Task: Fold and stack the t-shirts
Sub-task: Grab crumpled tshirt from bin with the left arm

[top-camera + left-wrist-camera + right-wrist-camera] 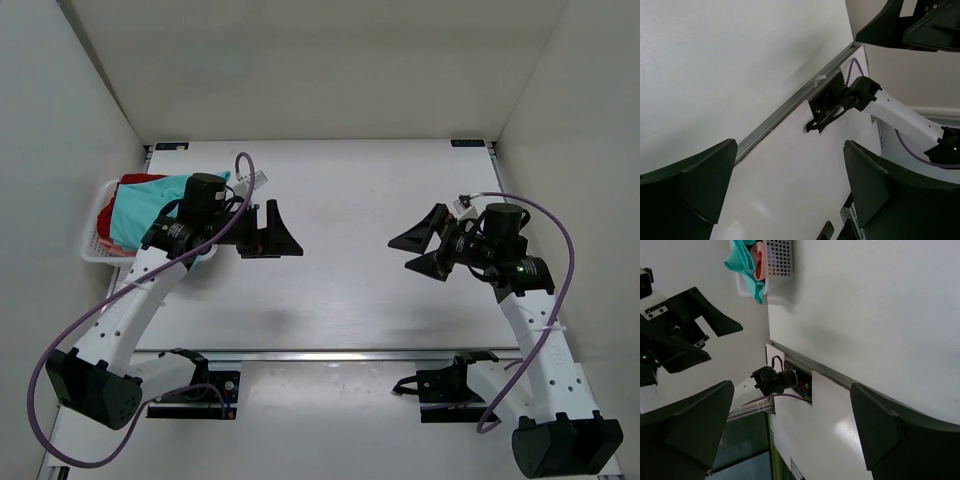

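The t-shirts lie bunched in a white mesh basket [93,245] at the table's left edge: a teal one [140,208] on top, a dark red one [140,180] behind it, a salmon pink one [112,250] below. The teal shirt [742,262] and pink shirt [759,262] also show in the right wrist view. My left gripper [283,235] is open and empty, hovering right of the basket. My right gripper [415,252] is open and empty over the table's right half. The two grippers face each other.
The white table top [340,200] lies between the two grippers. A metal rail [340,355] runs along the near edge. White walls close in the left, right and back sides. Purple cables loop off both arms.
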You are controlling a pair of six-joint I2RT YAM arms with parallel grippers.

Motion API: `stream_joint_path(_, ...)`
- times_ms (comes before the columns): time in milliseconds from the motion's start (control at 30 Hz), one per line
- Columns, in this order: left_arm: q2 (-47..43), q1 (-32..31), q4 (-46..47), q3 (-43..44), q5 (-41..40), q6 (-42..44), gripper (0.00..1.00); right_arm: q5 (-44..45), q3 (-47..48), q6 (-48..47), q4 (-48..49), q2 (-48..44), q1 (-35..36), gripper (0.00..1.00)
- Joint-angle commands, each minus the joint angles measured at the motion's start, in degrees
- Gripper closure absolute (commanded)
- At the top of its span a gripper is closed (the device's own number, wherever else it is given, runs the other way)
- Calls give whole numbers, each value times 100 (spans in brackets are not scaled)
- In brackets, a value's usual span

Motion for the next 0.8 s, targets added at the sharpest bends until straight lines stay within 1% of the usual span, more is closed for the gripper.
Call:
stream_joint_path(0, -494, 261, 629, -165, 296, -134, 2, -339, 360, -108, 527, 113, 158, 0)
stream_joint_path(67, -740, 271, 1070, -332, 315, -292, 2, -296, 465, -187, 1044, 8, 255, 1)
stream_joint_path(133, -917, 358, 1307, -324, 341, -301, 2, -191, 570, -292, 1248, -115, 360, 1)
stream_joint_path(200, -1083, 385, 1702, -358, 447, -292, 1, 2, 746, -485, 1022, -11, 431, 1)
stream_joint_path(233, -1162, 376, 1826, -332, 421, -293, 1, 325, 1069, -782, 855, 42, 571, 1)
stream_joint_path(267, -1181, 359, 1879, -280, 325, -223, 1, 833, 1420, -1177, 375, 173, 633, 0)
stream_joint_path(300, -1250, 333, 1888, -236, 271, -196, 2, 1604, 1702, -1398, -13, 279, 886, 1)
stream_joint_path(333, -1347, 306, 1906, -236, 140, -170, 1, 2029, 1801, -1661, -226, 271, 1210, 1)
stream_joint_path(367, -1391, 306, 2011, -244, 43, -178, 3, 2712, 2002, -2117, -454, 315, 1240, 1)
stream_joint_path(400, -1453, 341, 2029, -253, -1, -187, 22, 3302, 2160, -2365, -465, 350, 1292, 0)
stream_joint_path(433, -1505, 376, 2099, -279, 33, -205, 47, 3456, 2214, -2794, -439, 342, 1214, 1)
stream_joint_path(467, -1497, 411, 2126, -340, 121, -170, 59, 3640, 2241, -3172, -256, 315, 1118, 1)
stream_joint_path(500, -1471, 498, 2065, -271, 95, -161, 76, 3633, 2337, -3454, -132, 332, 751, 1)
stream_joint_path(533, -1453, 525, 1908, -218, -61, -65, 77, 3520, 2520, -3779, -88, 402, 313, 1)
stream_joint_path(567, -1445, 561, 1645, -114, -602, -12, 75, 3458, 2775, -3991, -192, 568, 91, 1)
stream_joint_path(600, -1427, 604, 1451, 1, -1487, -64, 72, 3283, 3038, -4132, -280, 761, -277, 1)
stream_joint_path(633, -1470, 788, 1205, -16, -1844, -325, 73, 3264, 3180, -4325, -524, 990, -498, 1)
stream_joint_path(667, -1497, 894, 1125, -138, -2308, -389, 73, 3473, 3477, -4440, -622, 1053, -483, 1)
stream_joint_path(700, -1532, 1208, 1019, -208, -2504, -468, 74, 4041, 3767, -4502, -902, 1210, -178, 1)
stream_joint_path(733, -1463, 1429, 818, -157, -3168, -460, 76, 4542, 4014, -4494, -1105, 1281, 382, 1)
stream_joint_path(767, -1445, 1474, 599, -130, -3566, -407, 76, 4895, 4147, -4425, -1211, 1317, 1014, 1)
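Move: The turquoise shirt, crumpled in the bin, lies about 30 cm to the left hand's left, some 18 cm farther ahead and roughly 16 cm lower. The white bin around it is centred at about that same spot, while the red shirt sits some 8 cm farther left and a centimetre or so farther ahead than the turquoise one. From the right hand, the turquoise shirt is about 54 cm to the left and 18 cm ahead, roughly 16 cm below. Upward first, about 9 cm, the left hand then swings left and forward, sinking slightly, towards the bin; its empty fingers close from wide open to about a quarter and come round from pointing right to mostly forward, less steeply down. The right hand, wide open, rises about 13 cm while sweeping right and forward, away from the bin, fingers turning forward. ##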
